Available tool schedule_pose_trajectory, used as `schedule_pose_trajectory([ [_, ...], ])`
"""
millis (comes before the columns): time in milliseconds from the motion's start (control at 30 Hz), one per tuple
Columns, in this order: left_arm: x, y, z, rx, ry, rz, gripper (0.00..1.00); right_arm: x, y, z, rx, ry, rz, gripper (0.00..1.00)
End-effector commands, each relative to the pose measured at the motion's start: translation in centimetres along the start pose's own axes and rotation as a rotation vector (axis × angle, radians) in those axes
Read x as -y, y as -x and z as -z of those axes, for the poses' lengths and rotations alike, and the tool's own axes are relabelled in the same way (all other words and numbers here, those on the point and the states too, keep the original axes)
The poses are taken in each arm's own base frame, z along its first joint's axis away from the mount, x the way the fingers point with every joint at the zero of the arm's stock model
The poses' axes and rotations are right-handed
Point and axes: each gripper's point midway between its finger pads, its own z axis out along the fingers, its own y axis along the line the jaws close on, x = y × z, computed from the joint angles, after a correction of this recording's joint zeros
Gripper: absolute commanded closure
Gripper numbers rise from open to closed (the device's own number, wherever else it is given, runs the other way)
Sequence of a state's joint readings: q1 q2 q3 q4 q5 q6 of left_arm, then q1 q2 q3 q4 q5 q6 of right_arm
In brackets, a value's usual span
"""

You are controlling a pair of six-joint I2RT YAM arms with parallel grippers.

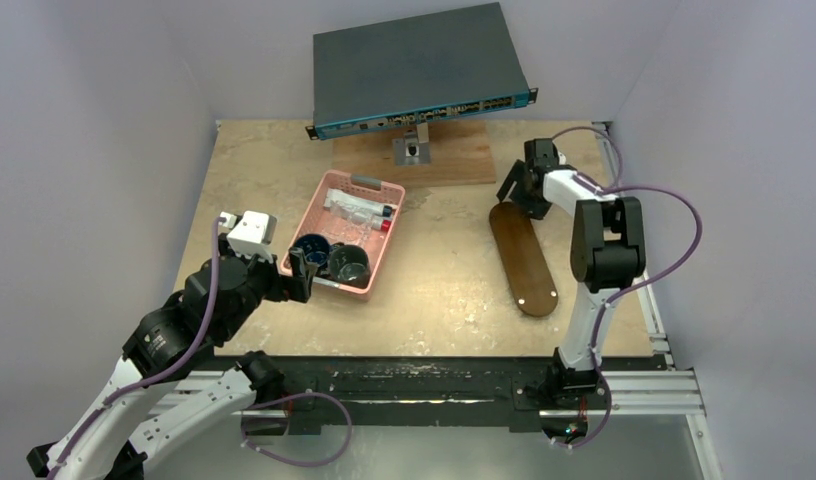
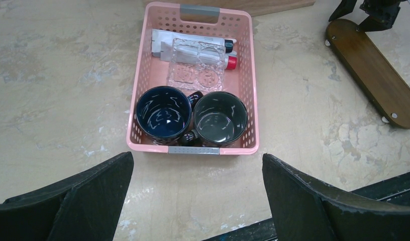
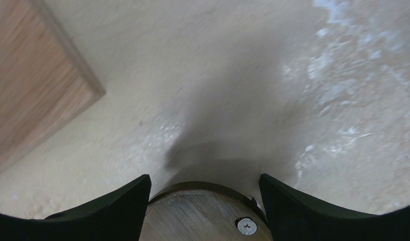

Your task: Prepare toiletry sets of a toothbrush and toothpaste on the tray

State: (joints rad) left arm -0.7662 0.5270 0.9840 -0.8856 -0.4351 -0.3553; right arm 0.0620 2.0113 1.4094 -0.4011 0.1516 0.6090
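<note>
The tray, a dark-brown wooden board with rounded ends, lies flat on the right of the table, screw heads facing up. My right gripper sits at its far end. In the right wrist view the tray fills the gap between both fingers of the right gripper, so it is shut on that end. The toiletry sets, white packets and small tubes under clear plastic, lie at the far end of the pink basket. My left gripper stands wide open and empty just before the basket's near rim.
Two dark mugs fill the near half of the basket. A grey flat device stands on a post over a light wooden board at the back. That board's corner lies just left of my right gripper.
</note>
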Motion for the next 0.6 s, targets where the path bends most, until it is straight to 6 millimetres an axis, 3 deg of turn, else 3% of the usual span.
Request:
schedule_pose_trajectory([
  [0, -0.3, 0.5, 0.0, 0.022, 0.014, 0.000, 0.00, -2.6, -1.0, 2.2, -0.023, 0.136, 0.113, 0.20],
  [567, -0.6, 0.4, 0.0, 0.023, 0.034, -0.001, 0.00, -8.8, -8.2, 6.4, -0.082, 0.271, 0.383, 0.20],
])
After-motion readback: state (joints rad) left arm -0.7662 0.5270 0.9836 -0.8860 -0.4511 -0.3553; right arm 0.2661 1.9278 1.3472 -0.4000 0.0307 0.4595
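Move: The brown wooden tray's far end lies right at the right hand's spread fingers, already swung part way left; its middle is about 15 cm back from that hand, 4 cm to the right and 1 cm lower. From the same hand, the flat wooden board under the network switch is centred some 15 cm ahead and 26 cm left, the pink basket 43 cm left and 7 cm back. From the left hand, the tray's middle is roughly 15 cm ahead, 55 cm right and 25 cm below. With its fingers staying wide open around the tray's far end, the right hand keeps sweeping left, about 11 cm, its right-hand finger pushing along the tray's right edge towards the side where the pink basket stands. On the way it draws back some 3 cm and eases up slightly, curving with the tray's end, while the wrist turns a little over 20 degrees counter-clockwise. ##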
